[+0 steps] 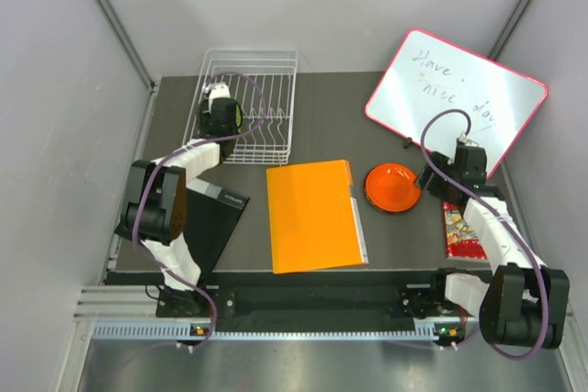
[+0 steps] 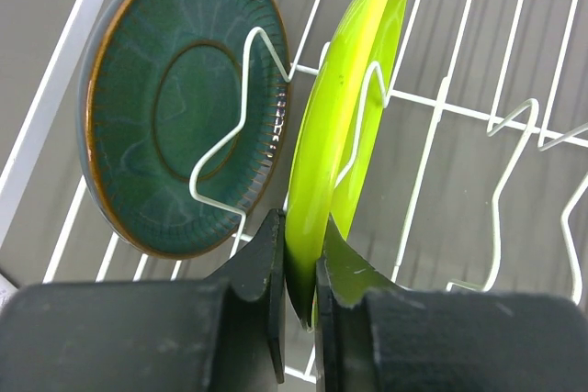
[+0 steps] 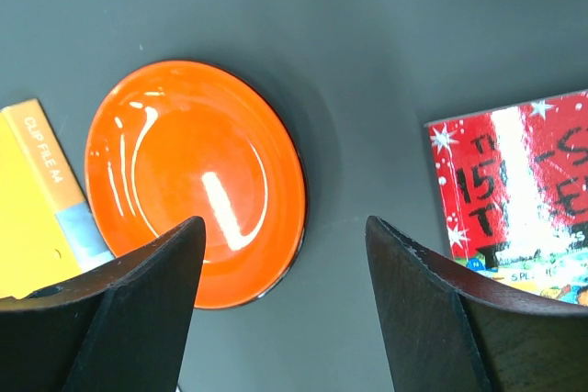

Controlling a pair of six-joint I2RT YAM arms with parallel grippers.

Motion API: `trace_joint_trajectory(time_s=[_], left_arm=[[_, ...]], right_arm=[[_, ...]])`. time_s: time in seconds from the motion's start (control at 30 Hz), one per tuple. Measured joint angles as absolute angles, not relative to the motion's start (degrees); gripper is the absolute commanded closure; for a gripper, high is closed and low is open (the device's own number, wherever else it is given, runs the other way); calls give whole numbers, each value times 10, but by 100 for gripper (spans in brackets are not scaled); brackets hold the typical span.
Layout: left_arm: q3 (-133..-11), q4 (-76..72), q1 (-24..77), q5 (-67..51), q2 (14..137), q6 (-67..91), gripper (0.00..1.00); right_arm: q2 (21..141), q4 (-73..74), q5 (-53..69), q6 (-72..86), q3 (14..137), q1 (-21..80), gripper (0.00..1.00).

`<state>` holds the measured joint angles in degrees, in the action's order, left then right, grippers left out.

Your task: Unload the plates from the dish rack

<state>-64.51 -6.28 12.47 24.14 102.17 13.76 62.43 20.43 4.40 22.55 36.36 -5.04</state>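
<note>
The white wire dish rack (image 1: 266, 89) stands at the back left. In the left wrist view a dark teal plate (image 2: 175, 107) and a lime green plate (image 2: 344, 126) stand upright between the rack's prongs (image 2: 432, 135). My left gripper (image 2: 300, 259) is shut on the green plate's lower rim; from above it sits inside the rack (image 1: 220, 115). The plain orange plate (image 1: 392, 187) lies flat on the table, also in the right wrist view (image 3: 193, 176). My right gripper (image 3: 285, 223) is open and empty just above its right edge (image 1: 430, 179). The dark red plate is out of view.
An orange folder (image 1: 312, 215) lies mid-table, a black folder (image 1: 216, 218) at the left. A pink-framed whiteboard (image 1: 455, 98) leans at the back right. A red printed booklet (image 3: 514, 190) lies right of the orange plate, partly under my right arm (image 1: 464, 231).
</note>
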Motion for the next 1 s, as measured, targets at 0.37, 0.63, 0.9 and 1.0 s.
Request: trace_joint_trajectory(time_s=[0.37,0.63,0.9,1.0], left_arm=[[-641,-65,125,250,1017,137,100],[-641,-64,125,249,1017,135,82],[-641,-66,125,250,1017,140,56],[-641,-77,125,252,1016,140,57]], right_arm=[[624,206,45,225,359,-50,30],[624,204,51,225,352,-50,29],[632,195,60,224,351,-50,29],[643,187,64,225,345,-50,29]])
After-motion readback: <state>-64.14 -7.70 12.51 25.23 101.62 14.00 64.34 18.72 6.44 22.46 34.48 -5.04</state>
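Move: Just beyond and under the left hand stands the lime-green plate that its fingers already pinch by the near rim; the plate's middle is about 5 cm ahead and 4 cm lower. The dark green plate is some 6 cm to the left of it, roughly level with it in reach and height. From the right hand, the lime-green plate is about 52 cm left, 23 cm ahead and a little lower. Staying almost in place at the near rim of the lime-green plate, the left hand keeps its pinch for most of the time, then spreads its fingers to a bit under half open, loosening the grip, and starts to rise by some 0.5 cm at the very end. Meanwhile the right hand, open and empty, sinks about 1.5 cm near the orange plate without reaching it. ##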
